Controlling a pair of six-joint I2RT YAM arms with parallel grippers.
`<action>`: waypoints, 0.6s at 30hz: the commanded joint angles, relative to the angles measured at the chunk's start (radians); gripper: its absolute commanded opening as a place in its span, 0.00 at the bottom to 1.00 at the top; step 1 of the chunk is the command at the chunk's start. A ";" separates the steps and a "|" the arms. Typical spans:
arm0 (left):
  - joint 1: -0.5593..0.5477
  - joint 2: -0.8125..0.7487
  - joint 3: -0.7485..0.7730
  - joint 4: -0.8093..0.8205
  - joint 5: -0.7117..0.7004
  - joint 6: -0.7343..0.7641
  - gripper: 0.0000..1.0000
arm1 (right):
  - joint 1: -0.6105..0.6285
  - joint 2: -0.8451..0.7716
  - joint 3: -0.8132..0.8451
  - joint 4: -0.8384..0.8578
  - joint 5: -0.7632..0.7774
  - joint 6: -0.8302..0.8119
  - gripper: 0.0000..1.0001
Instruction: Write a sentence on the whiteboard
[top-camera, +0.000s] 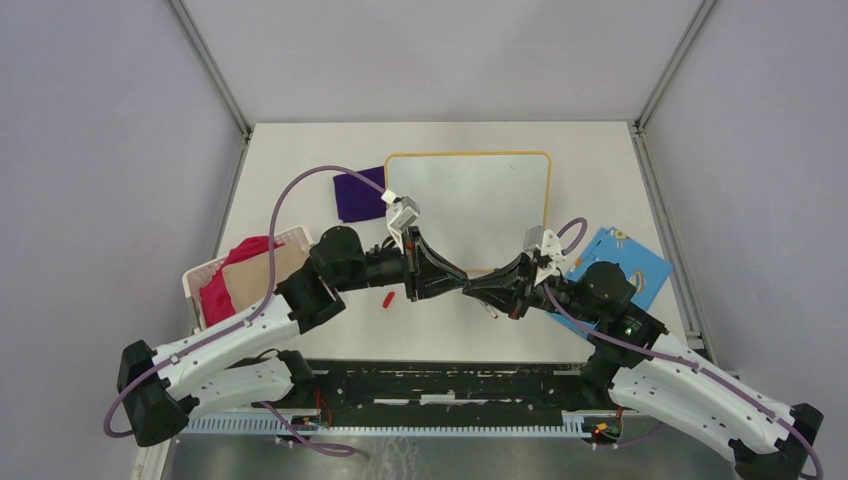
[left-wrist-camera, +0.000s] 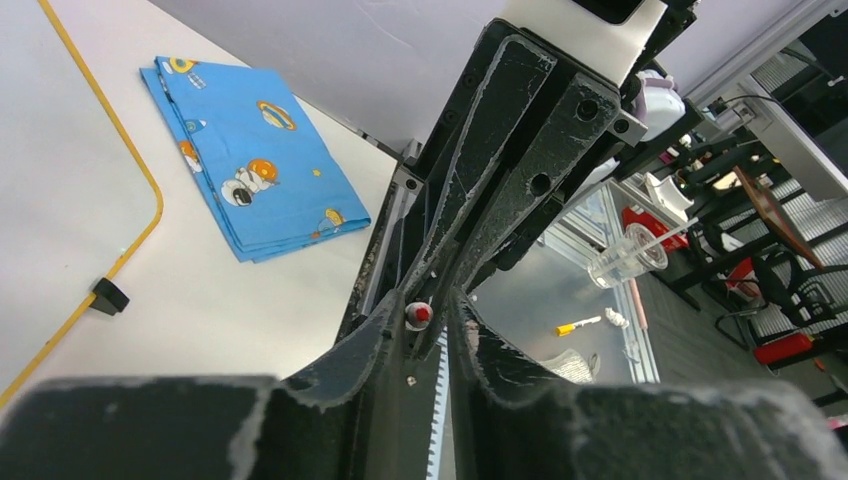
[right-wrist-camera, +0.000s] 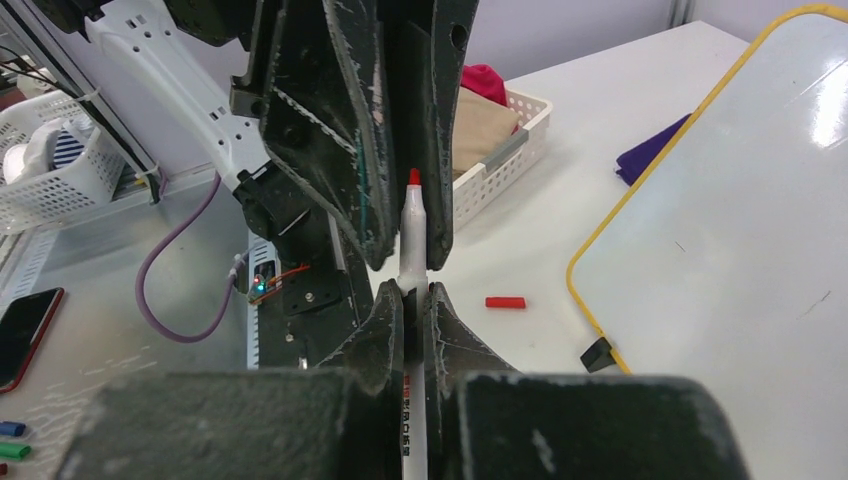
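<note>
The whiteboard (top-camera: 470, 205) lies flat at mid-table, glossy white with a yellow frame; no sentence shows on its face. My two grippers meet tip to tip in front of its near edge. The right gripper (top-camera: 478, 290) (right-wrist-camera: 413, 292) is shut on a white marker (right-wrist-camera: 412, 230) whose bare red tip points at the left arm. The left gripper (top-camera: 455, 282) (left-wrist-camera: 425, 305) stands narrowly open around that tip (left-wrist-camera: 418, 315): one finger touches it and a thin gap shows on the other side. The marker's red cap (top-camera: 387, 299) (right-wrist-camera: 505, 302) lies loose on the table.
A blue patterned cloth (top-camera: 620, 265) (left-wrist-camera: 250, 165) lies right of the board. A purple cloth (top-camera: 358, 195) sits at the board's left edge. A white basket (top-camera: 240, 280) holding red and tan cloth stands at the left. The board's black foot (right-wrist-camera: 597, 353) sits by its near corner.
</note>
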 joint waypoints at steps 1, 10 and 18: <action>-0.004 0.009 0.044 0.050 0.033 0.017 0.24 | 0.001 -0.004 0.045 0.057 -0.020 0.014 0.00; -0.004 0.000 0.038 0.075 0.026 0.004 0.02 | 0.000 -0.011 0.043 0.058 -0.030 0.019 0.03; -0.004 -0.116 -0.002 0.131 -0.172 -0.055 0.02 | 0.000 -0.105 -0.022 0.115 0.122 0.070 0.54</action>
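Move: The marker, held near its nib end in the right fingers, has its middle about 4 cm back, 3 cm right and 3 cm below the left hand. From the right hand it lies some 2 cm back, 1 cm right and 2 cm lower; the left fingertips are roughly 2 cm ahead, left and above. On the table about 27 cm below the left hand, the red cap lies 5 cm ahead and 14 cm left, the black clip 10 cm ahead and 6 cm left, the whiteboard's middle 26 cm ahead and 3 cm right. Almost in place, the left fingers close from about a third open and pinch the nib end of the marker while the right fingers still hold it. Only then do the right fingers open to about half and let go, the right hand rising some 1.5 cm and easing about 1 cm right. The left hand, now shut on the marker, lifts about 1 cm. ##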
